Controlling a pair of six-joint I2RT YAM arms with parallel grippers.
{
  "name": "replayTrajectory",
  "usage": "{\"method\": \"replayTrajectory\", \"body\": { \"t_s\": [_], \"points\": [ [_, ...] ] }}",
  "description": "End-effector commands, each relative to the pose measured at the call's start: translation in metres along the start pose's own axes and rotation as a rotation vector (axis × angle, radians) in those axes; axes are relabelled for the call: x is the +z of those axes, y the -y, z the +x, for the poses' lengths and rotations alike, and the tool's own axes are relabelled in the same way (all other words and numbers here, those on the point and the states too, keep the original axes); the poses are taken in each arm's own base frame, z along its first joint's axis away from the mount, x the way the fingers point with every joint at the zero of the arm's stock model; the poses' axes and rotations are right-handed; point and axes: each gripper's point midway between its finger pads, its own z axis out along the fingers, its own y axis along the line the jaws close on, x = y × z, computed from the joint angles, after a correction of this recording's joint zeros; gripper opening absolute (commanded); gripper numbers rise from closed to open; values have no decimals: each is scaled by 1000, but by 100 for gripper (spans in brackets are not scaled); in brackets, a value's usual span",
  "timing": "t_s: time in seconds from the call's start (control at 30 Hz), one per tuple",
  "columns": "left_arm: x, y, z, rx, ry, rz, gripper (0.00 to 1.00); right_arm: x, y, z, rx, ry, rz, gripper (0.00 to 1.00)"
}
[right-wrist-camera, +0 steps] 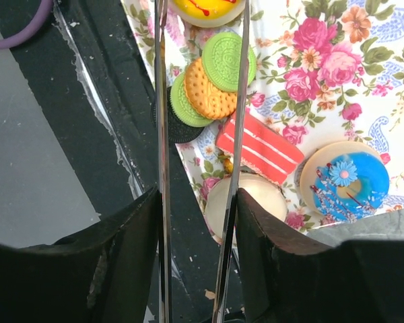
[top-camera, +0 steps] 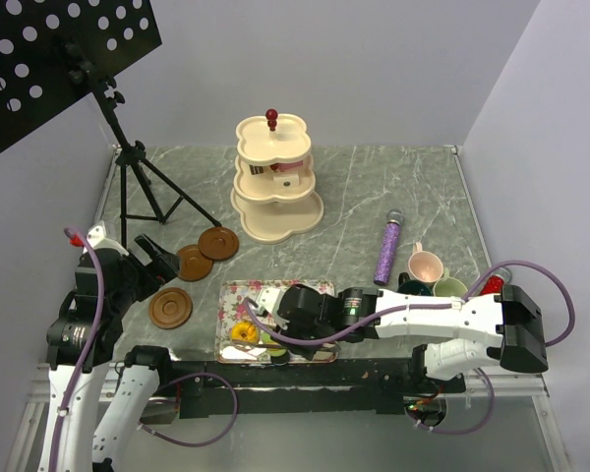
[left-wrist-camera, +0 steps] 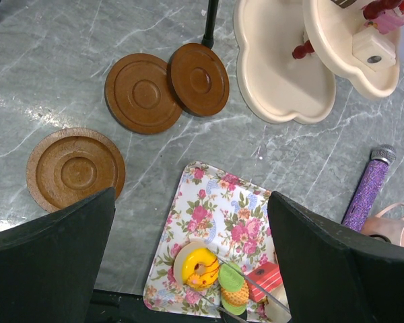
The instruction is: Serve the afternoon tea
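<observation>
On the floral tray lie a yellow doughnut, green and orange macarons, a red cake slice and a blue doughnut. My right gripper is shut on metal tongs. The tongs' two arms reach forward past the macarons, one on each side of the yellow doughnut. My left gripper hangs open and empty to the left of the tray, near three brown saucers. The cream three-tier stand is at the back. Pink, teal and pale green mugs stand right of the tray.
A purple glittery microphone lies between the tray and the mugs. A black music stand rises at the back left, its tripod legs spreading onto the table near the saucers. The tray sits at the table's near edge.
</observation>
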Motion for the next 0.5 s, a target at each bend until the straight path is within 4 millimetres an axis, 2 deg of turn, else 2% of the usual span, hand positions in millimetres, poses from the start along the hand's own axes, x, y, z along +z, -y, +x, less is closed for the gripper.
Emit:
{"method": "replayTrajectory", "body": {
  "t_s": [0.0,0.1,0.27,0.47],
  "points": [
    [-4,3,-6,-14,26,11,100,-16,3,-31,35,117,31,47],
    [-4,4,-7,-10,27,12,100,-31,16,-45,87,175,52,45],
    [-3,5,-9,-2,30,13,100,-63,59,-64,205,289,104,44],
    [-2,6,-11,-1,34,16,100,-85,122,-49,285,310,236,43]
  ]
}}
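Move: The yellow donut sits between the tong tips on the tray, roughly 11 cm left of the right hand and 4 cm below it. The tiered stand is about 28 cm ahead and 4 cm left of that hand, its middle some 10 cm higher. The striped cake lies about 6 cm beneath the hand, the blue donut 6 cm ahead and 5 cm right of the cake. From the left hand, the stand is about 15 cm ahead and 26 cm right, nearly level. The yellow donut, still pinched between the tips of the tongs, is lifted off the tray by the right hand and swept forward towards the tiered stand, after a brief pause and then fast: about 10 cm forward, 6 or 7 cm up and a little to the right. The wrist swings some 20 degrees clockwise and tips its left side up, while the fingers keep their grip on the tongs. ##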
